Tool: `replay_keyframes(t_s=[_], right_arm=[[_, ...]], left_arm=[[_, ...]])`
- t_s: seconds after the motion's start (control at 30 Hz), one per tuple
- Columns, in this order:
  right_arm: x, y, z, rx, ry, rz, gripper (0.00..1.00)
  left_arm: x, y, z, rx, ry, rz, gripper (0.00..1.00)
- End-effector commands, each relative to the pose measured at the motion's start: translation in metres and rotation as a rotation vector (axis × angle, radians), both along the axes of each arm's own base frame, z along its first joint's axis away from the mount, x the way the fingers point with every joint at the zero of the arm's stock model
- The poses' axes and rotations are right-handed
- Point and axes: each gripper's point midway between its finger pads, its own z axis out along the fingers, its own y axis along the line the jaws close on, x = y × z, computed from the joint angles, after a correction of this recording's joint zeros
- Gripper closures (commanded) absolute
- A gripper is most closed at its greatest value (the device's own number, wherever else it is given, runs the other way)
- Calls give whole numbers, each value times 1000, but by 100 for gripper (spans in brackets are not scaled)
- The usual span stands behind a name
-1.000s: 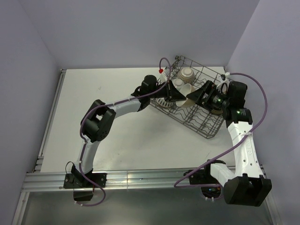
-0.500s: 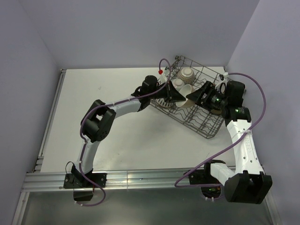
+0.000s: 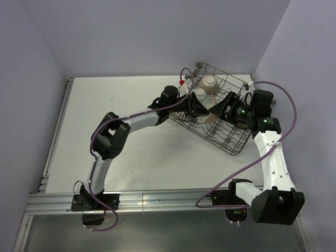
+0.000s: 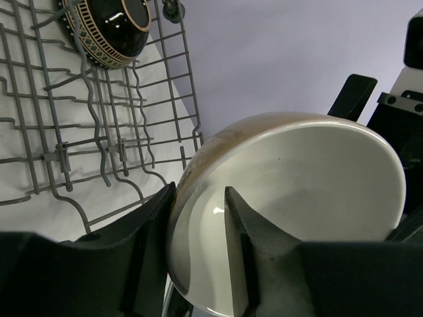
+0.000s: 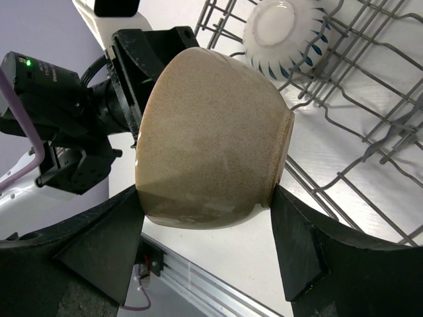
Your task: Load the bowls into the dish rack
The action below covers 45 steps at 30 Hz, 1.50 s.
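Note:
The brown bowl [image 3: 209, 113] with a white inside hangs on its side above the dish rack [image 3: 227, 137], between my two grippers. My right gripper [image 5: 206, 198] is shut on the brown bowl [image 5: 211, 119], one finger on its base and one on its rim. My left gripper [image 4: 198, 198] straddles the rim of the brown bowl [image 4: 297, 172], one finger outside and one inside. Its jaws stand apart from the wall, so it is open. In the top view the left gripper [image 3: 201, 110] comes in from the left and the right gripper [image 3: 220, 109] from the right.
A cream patterned bowl [image 3: 209, 82] and a white bowl [image 3: 199, 94] sit in the rack's far end. The right wrist view shows a white bowl with blue leaf marks [image 5: 285, 30], and the left wrist view a glossy black bowl [image 4: 109, 30] among the tines. The side walls are close.
My left gripper's jaws have widened off the bowl's rim. My right gripper has closed on the bowl's outside, and the right arm has edged in towards the rack.

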Motion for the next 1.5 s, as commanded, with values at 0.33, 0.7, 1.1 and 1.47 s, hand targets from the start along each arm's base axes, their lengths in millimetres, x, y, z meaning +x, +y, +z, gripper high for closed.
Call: replay_keyframes(t_s=[0.33, 0.7, 1.1, 1.47], right_arm=[[0, -43, 25, -214, -110, 8, 100], [-4, -86, 8, -547, -72, 44, 100], [14, -133, -7, -817, 80, 142, 100], [22, -149, -46, -1031, 194, 202, 100]], left_arm=[[-9, 4, 17, -6, -86, -43, 33], [10, 75, 55, 109, -298, 34, 0], [61, 229, 80, 253, -377, 293, 1], [62, 275, 61, 301, -291, 373, 1]])
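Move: The beige bowl is already pinched in the right fingers, its middle about 3 cm to their left. The open space it goes to, at the rack's near right corner, lies roughly 14 cm right, 4 cm back and 17 cm below that hand. From the same hand, the black bowl is about 18 cm right and 5 cm ahead, the blue-striped bowl some 11 cm ahead and 11 cm left, both 16 cm lower. The beige bowl's middle lies about 4 cm right of the left hand, level with it, the rim between its part-opened fingers. The beige bowl stays pinched in the right fingers and is carried about 14 cm right and 5 cm down, towards the rack's near right corner, while the wrist rolls some 50 degrees until the fingers point steeply down. The left fingers spread from part-open to fully open around the rim, that hand sinking a little, then it swings away left by over 25 cm and somewhat forward, arcing up and partly back down. ##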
